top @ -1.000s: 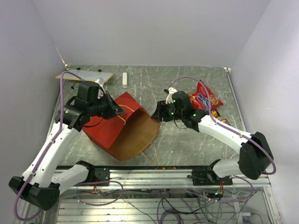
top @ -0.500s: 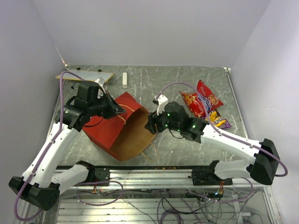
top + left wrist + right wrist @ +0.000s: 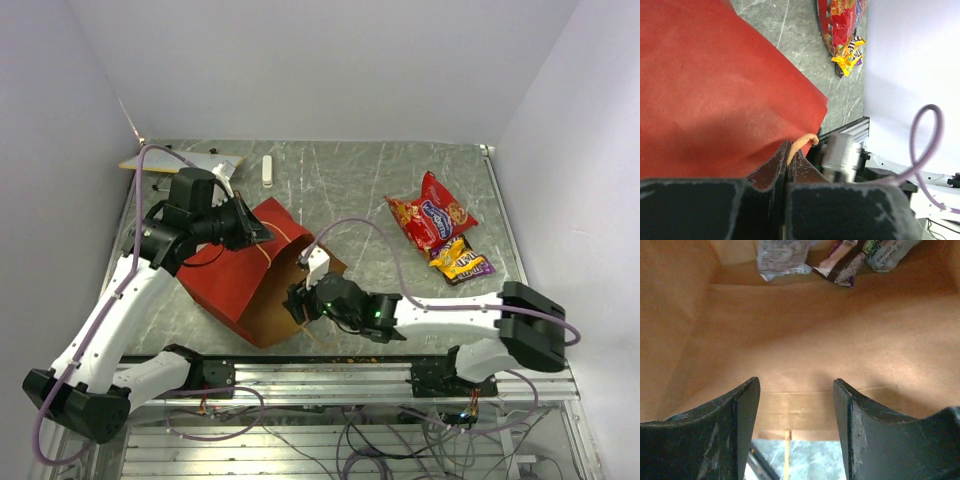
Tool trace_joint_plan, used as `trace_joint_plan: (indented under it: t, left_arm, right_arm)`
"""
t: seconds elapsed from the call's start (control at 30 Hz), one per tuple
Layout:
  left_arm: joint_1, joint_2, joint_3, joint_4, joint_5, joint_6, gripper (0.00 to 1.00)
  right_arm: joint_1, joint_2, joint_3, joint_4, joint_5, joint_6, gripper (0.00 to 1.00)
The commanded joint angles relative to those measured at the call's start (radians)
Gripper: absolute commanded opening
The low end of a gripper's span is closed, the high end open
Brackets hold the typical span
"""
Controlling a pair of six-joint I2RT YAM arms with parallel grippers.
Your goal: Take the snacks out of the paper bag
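Observation:
The red paper bag [image 3: 225, 275] lies on its side, its brown mouth facing the near right. My left gripper [image 3: 252, 232] is shut on the bag's tan string handle [image 3: 803, 142] at the top edge and holds the mouth up. In the left wrist view the red paper bag [image 3: 715, 90] fills the left part of the frame beyond the left gripper [image 3: 788, 152]. My right gripper [image 3: 297, 303] is at the mouth; the right gripper [image 3: 796, 390] stands open and holds nothing. Deep inside the paper bag [image 3: 805, 330] lie a silver packet [image 3: 780, 257] and a purple wrapper [image 3: 841, 267]. A red snack bag [image 3: 432, 218] and a yellow packet [image 3: 460, 262] lie on the table to the right.
A tan board [image 3: 180, 160] and a small white object [image 3: 267, 170] lie at the back left. White walls close in the table on three sides. An aluminium rail [image 3: 330, 375] runs along the near edge. A loose handle string [image 3: 787, 455] hangs below the bag's mouth.
My right arm has swung left and toward the near edge, away from the red snack bag and to the bag's mouth, its jaws a little wider. The left gripper has kept its hold.

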Motion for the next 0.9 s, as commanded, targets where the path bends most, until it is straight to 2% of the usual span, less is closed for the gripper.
trace_joint_plan:
  t: [0.0, 0.1, 0.17, 0.23, 0.43, 0.53, 0.87]
  left_arm:
    - [0.006, 0.026, 0.074, -0.003, 0.045, 0.057, 0.07]
    - [0.007, 0.036, 0.104, -0.042, 0.032, 0.091, 0.07]
    - [0.006, 0.044, 0.117, -0.063, 0.03, 0.108, 0.07]
    - [0.006, 0.052, 0.131, -0.079, 0.029, 0.123, 0.07]
    - [0.008, 0.096, 0.235, -0.171, -0.02, 0.2, 0.07]
    - [0.008, 0.114, 0.275, -0.212, -0.038, 0.236, 0.07]
    - [0.008, 0.122, 0.27, -0.208, -0.005, 0.263, 0.07]
  right_arm:
    - [0.011, 0.116, -0.044, 0.342, 0.11, -0.027, 0.6]
    - [0.035, 0.217, -0.086, 0.638, 0.149, -0.167, 0.61]
    - [0.042, 0.291, -0.092, 0.789, 0.158, -0.286, 0.61]
    - [0.042, 0.364, -0.067, 0.871, 0.131, -0.416, 0.61]
    - [0.04, 0.554, 0.064, 0.886, 0.124, -0.648, 0.62]
    - [0.02, 0.602, 0.108, 0.876, 0.137, -0.65, 0.64]
    - [-0.026, 0.757, 0.247, 0.839, 0.154, -0.628, 0.64]
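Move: For the right hand, at the bag's mouth, the brown snack bar lies deep inside, about 13 cm ahead, 16 cm left and 8 cm lower. At that height, the silver pouch sits some 4 cm nearer and 4 cm farther left than the bar, and the blue-silver pouch about 3 cm beyond and 2 cm right of it. From the left hand, the bar is roughly 3 cm back, 8 cm left and 22 cm below. Open right gripper reaches about 15 cm left-forward and down into the bag, levelling; left lifts the held handle. ##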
